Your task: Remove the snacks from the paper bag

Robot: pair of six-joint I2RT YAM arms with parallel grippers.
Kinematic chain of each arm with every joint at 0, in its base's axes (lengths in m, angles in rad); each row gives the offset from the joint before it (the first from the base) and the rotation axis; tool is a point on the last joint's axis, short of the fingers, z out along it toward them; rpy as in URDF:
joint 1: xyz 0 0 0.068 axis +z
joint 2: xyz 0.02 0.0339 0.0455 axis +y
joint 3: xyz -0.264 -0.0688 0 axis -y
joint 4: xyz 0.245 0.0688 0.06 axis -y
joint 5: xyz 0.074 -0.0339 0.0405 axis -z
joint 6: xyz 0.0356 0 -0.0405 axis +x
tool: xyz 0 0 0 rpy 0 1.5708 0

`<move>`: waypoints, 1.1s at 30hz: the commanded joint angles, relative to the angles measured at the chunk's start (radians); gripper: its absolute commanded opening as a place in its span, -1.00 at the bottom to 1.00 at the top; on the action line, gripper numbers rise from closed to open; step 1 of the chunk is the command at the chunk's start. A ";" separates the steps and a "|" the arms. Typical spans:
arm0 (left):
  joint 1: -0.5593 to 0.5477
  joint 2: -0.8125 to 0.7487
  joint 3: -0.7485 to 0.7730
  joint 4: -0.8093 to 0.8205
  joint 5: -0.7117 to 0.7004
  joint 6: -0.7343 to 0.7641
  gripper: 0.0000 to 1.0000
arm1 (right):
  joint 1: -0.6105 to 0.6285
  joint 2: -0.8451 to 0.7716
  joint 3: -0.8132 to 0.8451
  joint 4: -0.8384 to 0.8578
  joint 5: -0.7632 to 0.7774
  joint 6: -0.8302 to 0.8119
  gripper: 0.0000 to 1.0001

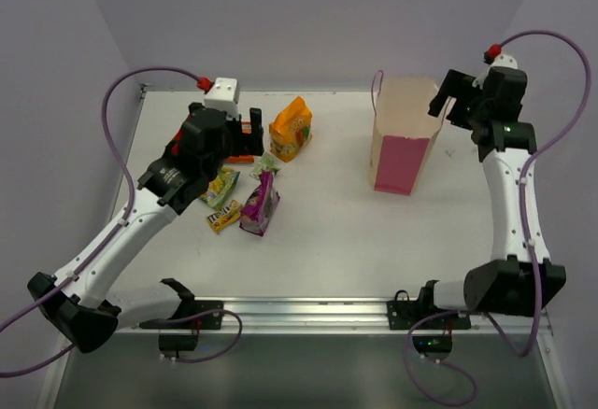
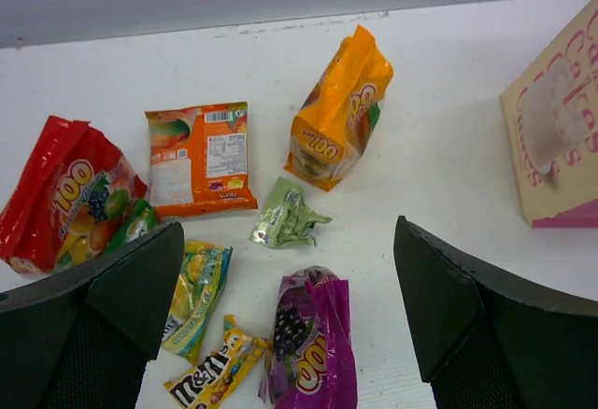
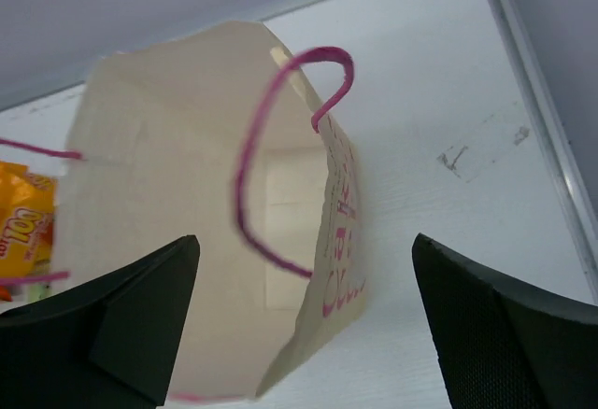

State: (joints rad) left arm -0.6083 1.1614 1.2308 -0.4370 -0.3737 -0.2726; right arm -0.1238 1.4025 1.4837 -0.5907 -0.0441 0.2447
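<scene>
The paper bag (image 1: pixel 404 133) stands upright at the back right, with pink sides and cream faces. My right gripper (image 1: pixel 447 101) is open above its right rim. In the right wrist view the bag's mouth (image 3: pixel 187 194) and pink cord handle (image 3: pixel 280 148) lie between the open fingers, and its cream inside shows no packet. The snacks lie on the table to the left: red (image 2: pixel 65 199), flat orange (image 2: pixel 196 159), puffed orange (image 2: pixel 339 115), pale green (image 2: pixel 285 218), green-yellow (image 2: pixel 196 292), yellow bar wrapper (image 2: pixel 215 376), purple (image 2: pixel 313 344). My left gripper (image 2: pixel 288 241) hovers open and empty over them.
The white table (image 1: pixel 327 232) has a flat edge at the back and a metal rail along the near edge. The purple wall stands close behind the bag. The right table edge (image 3: pixel 533 119) runs near the bag.
</scene>
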 commanded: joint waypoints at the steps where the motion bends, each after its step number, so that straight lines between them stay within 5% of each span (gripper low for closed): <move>1: 0.021 -0.012 0.130 -0.028 -0.019 0.016 1.00 | 0.000 -0.207 0.104 -0.038 -0.008 -0.034 0.98; 14: 0.028 -0.193 0.400 -0.172 -0.174 0.183 1.00 | 0.048 -0.858 -0.051 0.106 0.092 -0.120 0.98; 23: 0.028 -0.500 0.230 -0.157 -0.271 0.250 1.00 | 0.225 -1.181 -0.263 0.247 0.201 -0.176 0.98; 33: 0.028 -0.632 0.084 -0.155 -0.312 0.207 1.00 | 0.248 -1.231 -0.342 0.279 0.176 -0.180 0.98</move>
State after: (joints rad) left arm -0.5846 0.5381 1.3495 -0.5949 -0.6632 -0.0601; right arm 0.1196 0.1585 1.1675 -0.3431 0.1364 0.0734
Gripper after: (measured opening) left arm 0.997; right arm 0.990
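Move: The purple snack that the left gripper is leaving stands about 6 cm behind it, 3 cm to its right and 28 cm below. Near it on the table, counted from that gripper, are the small green packet, about 5 cm ahead and 4 cm right, and the yellow packet, some 8 cm back and 5 cm left. From the right gripper, the paper bag's middle is roughly 9 cm left, 2 cm back and 17 cm down. Draw both empty, open grippers off to their resting places. Bring the right one up and back from the bag's rim, about 35 cm back, sinking a little after the top, and tip its fingers up some 65 degrees. Raise the left one about 20 cm, then swing it left and back away from the snacks, fingers tipping up, and let it sink slightly. ##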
